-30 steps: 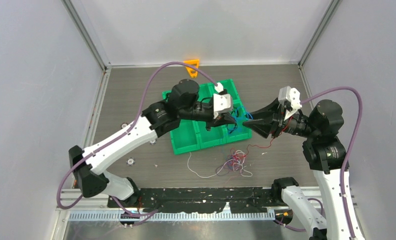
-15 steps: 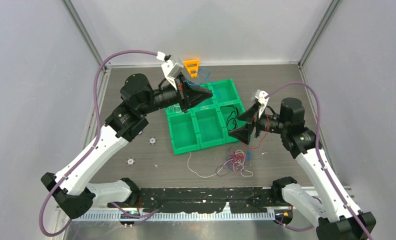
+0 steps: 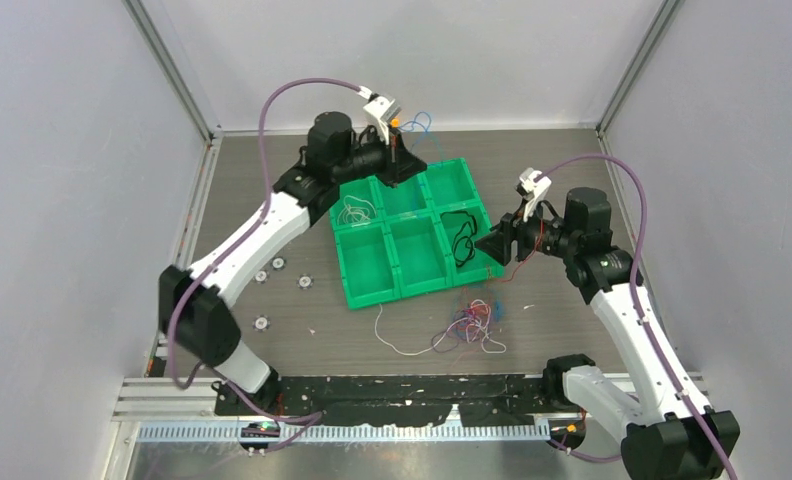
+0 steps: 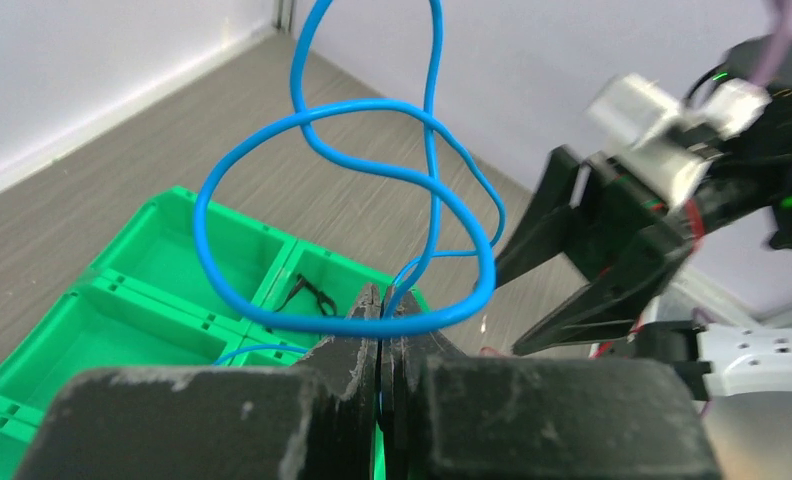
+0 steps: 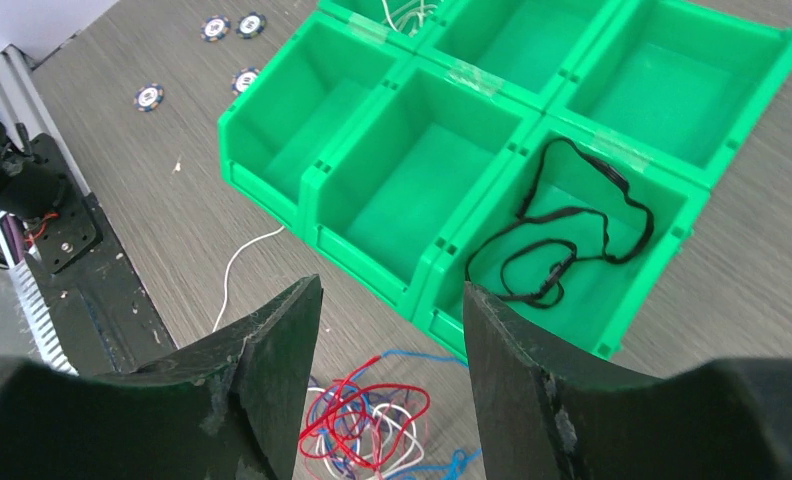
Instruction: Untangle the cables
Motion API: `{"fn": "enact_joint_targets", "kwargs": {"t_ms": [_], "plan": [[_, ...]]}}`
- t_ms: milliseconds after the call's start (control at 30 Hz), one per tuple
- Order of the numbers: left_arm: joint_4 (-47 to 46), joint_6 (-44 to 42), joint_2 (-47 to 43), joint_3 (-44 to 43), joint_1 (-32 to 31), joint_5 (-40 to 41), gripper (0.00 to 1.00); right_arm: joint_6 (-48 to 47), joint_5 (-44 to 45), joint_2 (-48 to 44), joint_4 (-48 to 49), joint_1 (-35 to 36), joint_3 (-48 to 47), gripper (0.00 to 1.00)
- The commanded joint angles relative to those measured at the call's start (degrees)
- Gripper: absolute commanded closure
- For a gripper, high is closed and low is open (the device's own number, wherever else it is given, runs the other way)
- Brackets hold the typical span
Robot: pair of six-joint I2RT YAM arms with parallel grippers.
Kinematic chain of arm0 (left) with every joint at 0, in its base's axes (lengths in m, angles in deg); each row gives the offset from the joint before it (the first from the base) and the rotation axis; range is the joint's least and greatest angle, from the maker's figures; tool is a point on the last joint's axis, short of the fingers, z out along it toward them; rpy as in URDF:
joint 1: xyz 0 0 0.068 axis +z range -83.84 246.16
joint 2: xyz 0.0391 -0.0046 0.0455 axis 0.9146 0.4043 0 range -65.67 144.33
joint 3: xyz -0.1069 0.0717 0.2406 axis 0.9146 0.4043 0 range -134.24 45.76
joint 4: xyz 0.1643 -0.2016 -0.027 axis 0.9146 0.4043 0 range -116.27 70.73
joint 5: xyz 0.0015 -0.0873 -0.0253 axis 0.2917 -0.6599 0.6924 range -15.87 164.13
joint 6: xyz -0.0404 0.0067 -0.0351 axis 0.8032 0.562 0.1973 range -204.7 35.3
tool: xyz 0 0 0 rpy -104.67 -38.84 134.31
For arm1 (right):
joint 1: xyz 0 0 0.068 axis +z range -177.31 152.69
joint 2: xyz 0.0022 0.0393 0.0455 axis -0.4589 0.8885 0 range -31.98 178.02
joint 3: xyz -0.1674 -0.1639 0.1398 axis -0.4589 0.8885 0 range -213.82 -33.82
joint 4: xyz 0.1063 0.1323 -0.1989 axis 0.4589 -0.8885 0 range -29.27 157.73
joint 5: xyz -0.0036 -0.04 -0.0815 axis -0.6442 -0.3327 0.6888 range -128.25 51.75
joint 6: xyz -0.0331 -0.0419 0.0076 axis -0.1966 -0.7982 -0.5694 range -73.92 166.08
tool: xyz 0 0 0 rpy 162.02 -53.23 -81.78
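My left gripper [image 4: 380, 300] is shut on a blue cable [image 4: 352, 200], whose loops rise above the jaws; from overhead the gripper [image 3: 404, 165] hangs over the back bins with the blue cable [image 3: 419, 124] behind it. My right gripper [image 5: 390, 285] is open and holds nothing. It hovers just right of the right bin, behind the tangle of cables [image 5: 367, 420], seen from above at the gripper [image 3: 494, 246] and the tangle [image 3: 472, 324]. A black cable [image 5: 562, 235] lies in the right bin, a white cable [image 3: 354, 213] in a back left bin.
The green bin tray [image 3: 370, 297] sits mid-table. A loose white cable [image 3: 392, 338] trails left of the tangle. Small round discs [image 3: 262, 322] lie left of the tray. An orange object [image 3: 397, 122] shows behind the left gripper. A black rail [image 3: 392, 400] runs along the near edge.
The left arm has carried the blue cable from the right bins to the back of the tray. The right gripper has opened, come down, and the black cable now lies in its bin.
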Motion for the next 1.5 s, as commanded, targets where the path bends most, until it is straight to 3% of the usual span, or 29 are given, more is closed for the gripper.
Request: {"fn": "enact_joint_targets", "kwargs": {"t_ms": [0,300,567,1067,1267,1333,1467], "plan": [[-8.94,-0.97,7.98,-4.45,3.85,-4.16,1.0,-2.32,0.69,-0.28,-1.63,-2.0,-3.32,0.41],[-9.51,-3.26,22.42,-9.37,8.18,-4.8,1.0,-5.09,-0.62,0.01,-5.1,-3.74,-3.34,0.41],[4.1,-11.86,28.41,-12.82,9.8,-2.59,1.0,-5.58,-1.34,1.38,-5.34,-4.27,-3.36,0.41],[27.41,-15.77,34.26,-22.16,7.68,5.96,1.0,-6.41,-1.88,1.61,-6.1,-4.38,-3.41,0.41],[35.91,-16.76,36.05,-29.25,7.16,6.38,0.79,-6.57,-2.1,1.34,-6.44,-4.38,-3.45,0.4],[39.0,-16.67,36.14,-31.39,7.16,5.81,0.68,-6.81,-2.16,1.26,-6.66,-4.38,-3.45,0.4],[41.26,-16.38,33.85,-32.26,7.15,5.45,0.6,-6.94,-2.5,1.07,-6.76,-4.38,-3.65,0.39]]}}
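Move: The blue cable is already pinched in the left gripper, high over the green box. Its place, the far middle compartment, lies about 15 cm ahead of this hand, nearly in line sideways, and some 31 cm below. The white-cable compartment is about 11 cm ahead and 12 cm left; the black-cable compartment about 5 cm ahead and 12 cm right, equally low. From the right hand, the middle compartment is roughly 25 cm ahead, 17 cm left and 21 cm down. Sweep the left gripper down and forward with the blue cable, reaching some 13 cm forward, then sink almost straight into place over the far middle compartment, about 23 cm down in all, tipping the fingers roughly 35 degrees downward. Open them partway to let go of the cable and start rising, about 2 cm. Ease the half-open right hand slightly right and down, then hold it. ##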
